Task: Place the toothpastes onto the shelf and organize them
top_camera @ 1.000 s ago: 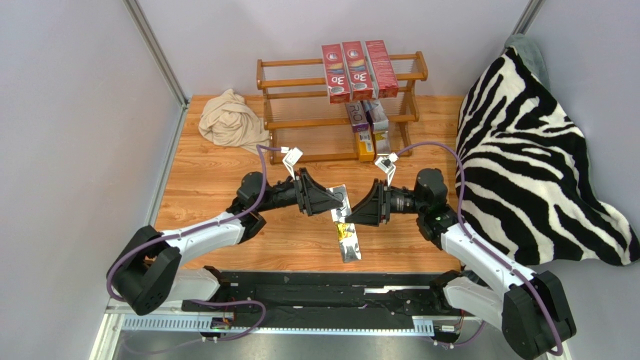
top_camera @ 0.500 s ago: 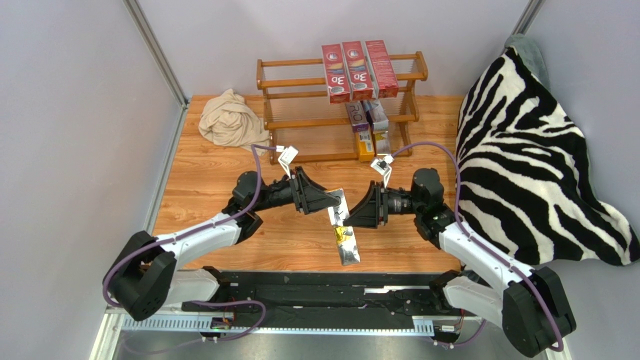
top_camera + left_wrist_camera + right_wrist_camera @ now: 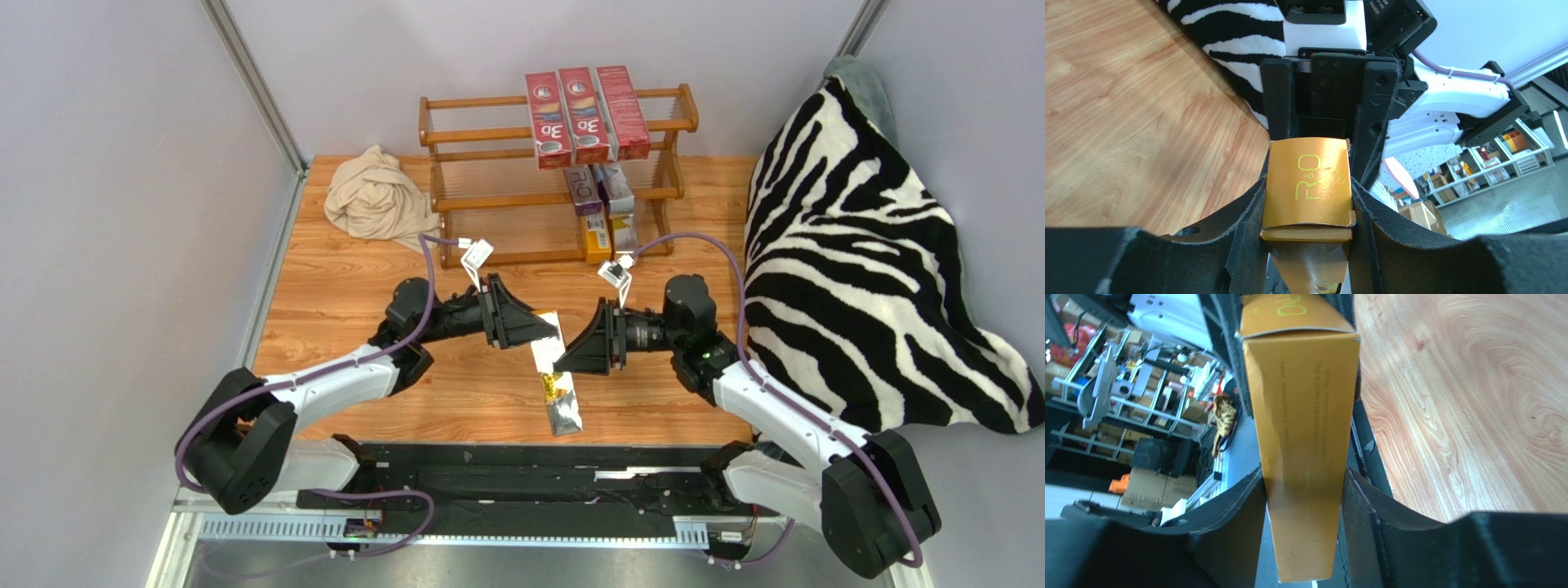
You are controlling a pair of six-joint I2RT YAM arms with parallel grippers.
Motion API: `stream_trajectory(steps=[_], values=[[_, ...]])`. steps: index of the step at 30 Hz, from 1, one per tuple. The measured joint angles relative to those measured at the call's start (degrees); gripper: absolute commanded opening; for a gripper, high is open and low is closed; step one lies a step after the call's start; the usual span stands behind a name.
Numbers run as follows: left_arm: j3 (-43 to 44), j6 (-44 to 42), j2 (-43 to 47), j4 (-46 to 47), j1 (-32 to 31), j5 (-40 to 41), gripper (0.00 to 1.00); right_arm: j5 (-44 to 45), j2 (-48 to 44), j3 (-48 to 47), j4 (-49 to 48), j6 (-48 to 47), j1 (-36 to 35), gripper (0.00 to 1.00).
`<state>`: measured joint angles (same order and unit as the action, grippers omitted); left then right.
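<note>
A gold-orange toothpaste carton marked "R&O" hangs tilted above the wooden table, held from the left. My left gripper is shut on its far end, both pads pressed against the carton's sides. My right gripper is opening around the same carton a little lower along its length. The brown shelf stands at the back. Three red "3D" cartons lie across its top tier. Silver-purple cartons sit on the middle tier, and an orange one stands below them.
A crumpled beige cloth lies left of the shelf. A zebra-striped blanket covers the right side of the table and shows behind the right arm. Grey walls close in the left and back.
My left gripper has shut on the carton's far end. The right gripper and the carton have shifted slightly left and toward the near edge.
</note>
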<state>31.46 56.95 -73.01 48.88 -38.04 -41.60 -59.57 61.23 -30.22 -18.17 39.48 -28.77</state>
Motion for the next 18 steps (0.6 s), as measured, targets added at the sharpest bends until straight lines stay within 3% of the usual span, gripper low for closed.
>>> stream_trajectory(steps=[8, 13, 18], values=[[0.5, -0.2, 3.8, -3.8, 0.2, 3.8, 0.26, 11.4, -6.8, -0.3, 6.2, -0.2, -0.2, 0.93], [2.0, -0.2, 10.6, -6.7, 2.2, 6.8, 0.27, 19.5, -18.2, 0.8, 7.9, 1.0, -0.2, 1.0], [5.5, -1.1, 17.4, -11.6, 4.5, 9.7, 0.27, 24.0, -27.5, 4.0, 6.4, 3.5, -0.3, 1.0]])
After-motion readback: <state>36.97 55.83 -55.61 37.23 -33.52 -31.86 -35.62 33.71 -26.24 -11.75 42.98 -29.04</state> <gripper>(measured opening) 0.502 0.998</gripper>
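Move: The left hand grips one end of the held toothpaste. Its likely goal, the yellow box on the shelf's bottom tier, lies roughly 29 cm ahead, 12 to the right and 21 below. A silver box is some 5 cm right of that yellow box; the purple box one tier up is about 33 cm ahead of the left hand, 8 right and 10 below. The toothpaste's middle is right between the right fingers. Right fingers open off the toothpaste, withdrawing up and right; the left keeps hold, lifting it about 10 cm, leftward. ##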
